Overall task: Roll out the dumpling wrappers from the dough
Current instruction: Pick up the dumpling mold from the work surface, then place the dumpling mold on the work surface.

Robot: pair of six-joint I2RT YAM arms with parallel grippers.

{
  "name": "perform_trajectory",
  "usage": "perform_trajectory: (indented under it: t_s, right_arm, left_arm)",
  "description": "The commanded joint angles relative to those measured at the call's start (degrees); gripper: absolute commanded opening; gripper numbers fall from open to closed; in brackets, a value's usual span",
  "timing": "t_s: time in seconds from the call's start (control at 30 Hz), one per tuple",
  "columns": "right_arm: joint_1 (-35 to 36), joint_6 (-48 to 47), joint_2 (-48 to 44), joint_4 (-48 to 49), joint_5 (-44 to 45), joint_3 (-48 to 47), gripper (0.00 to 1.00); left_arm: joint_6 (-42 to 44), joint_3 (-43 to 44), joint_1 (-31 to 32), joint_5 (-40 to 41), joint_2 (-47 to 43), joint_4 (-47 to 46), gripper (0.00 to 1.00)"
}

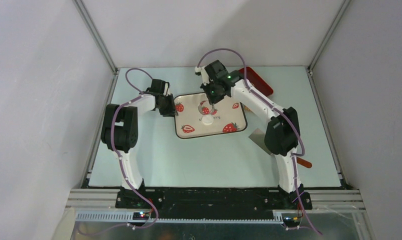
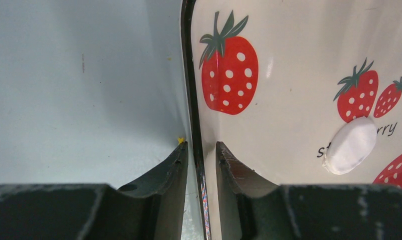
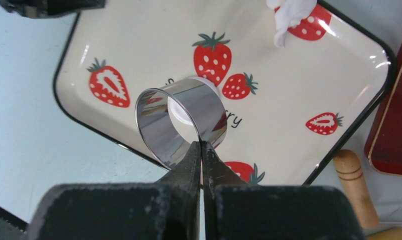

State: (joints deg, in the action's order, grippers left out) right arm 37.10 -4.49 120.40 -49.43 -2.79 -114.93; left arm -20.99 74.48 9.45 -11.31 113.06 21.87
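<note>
A cream tray printed with strawberries [image 1: 229, 114] lies mid-table. My left gripper [image 2: 201, 146] straddles its black left rim [image 2: 191, 90], one finger outside and one inside, and is part open. A flat white roundish dumpling wrapper [image 2: 350, 146] lies near the tray's middle [image 1: 207, 120]. My right gripper [image 3: 201, 144] is shut on the wall of a shiny metal ring [image 3: 159, 125], held tilted just over the wrapper; white shows through the ring's opening [image 3: 180, 108]. A torn lump of dough [image 3: 291, 15] lies by a strawberry towards the tray's far side.
A dark red tray [image 1: 259, 80] lies behind the right arm, its edge close to the strawberry tray [image 3: 394, 125]. A wooden rolling pin [image 3: 354, 185] lies beside the strawberry tray's corner. A grey scraper [image 1: 259, 137] and an orange-handled tool [image 1: 304, 162] lie at the right.
</note>
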Motion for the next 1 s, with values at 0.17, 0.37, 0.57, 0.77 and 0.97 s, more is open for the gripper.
perform_trajectory:
  t_s: [0.17,0.37,0.57,0.77,0.97]
  right_arm:
    - [-1.06,1.54,-0.39,-1.75,-4.37,-9.47,0.0]
    - [-0.87,2.8,6.44,0.14,-4.93,-17.49,0.0]
    - [-0.1,4.74,13.74,4.48,-5.12,-22.39,0.0]
    - [-0.95,10.21,18.2,8.63,-7.87,-23.19,0.0]
    - [-1.66,15.15,22.63,9.25,-11.85,-25.37,0.0]
  left_arm:
    - [0.44,-0.25,-0.31,1.37,0.94,2.18,0.33]
    - [0.34,-0.29,-0.3,1.46,0.86,2.19,0.33]
    - [0.37,-0.35,-0.38,1.35,0.85,2.21,0.33]
    - [0.18,-0.23,-0.63,0.72,1.06,2.17,0.33]
    - [0.0,-0.13,-0.98,0.07,1.31,2.21,0.33]
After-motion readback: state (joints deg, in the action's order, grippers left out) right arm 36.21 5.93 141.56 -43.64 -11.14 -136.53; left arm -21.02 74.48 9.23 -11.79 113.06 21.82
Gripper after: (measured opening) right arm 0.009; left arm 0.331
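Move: Ahead and to the left of the right hand, which already holds the dumpling mold by its rim, lies a bare patch of tray: about 5 cm forward, 10 cm left and 13 cm below. The far-left strawberry is 5 cm to the left of that patch and 1 cm farther out. The cut dough disc is 1 cm back and 2 cm left; the dough scrap is 12 cm ahead, 1 cm right. From the left hand, the patch lies 2 cm forward, 7 cm right. Carrying the mold in shut fingers, the right hand arcs forward and left, some 6 cm out and 7.5 cm across, away from the cut disc and towards the bare patch beside the far-left strawberry. It first climbs about 5.5 cm, then sinks some 10 cm, while rolling about 15 degrees so its left side rises. ##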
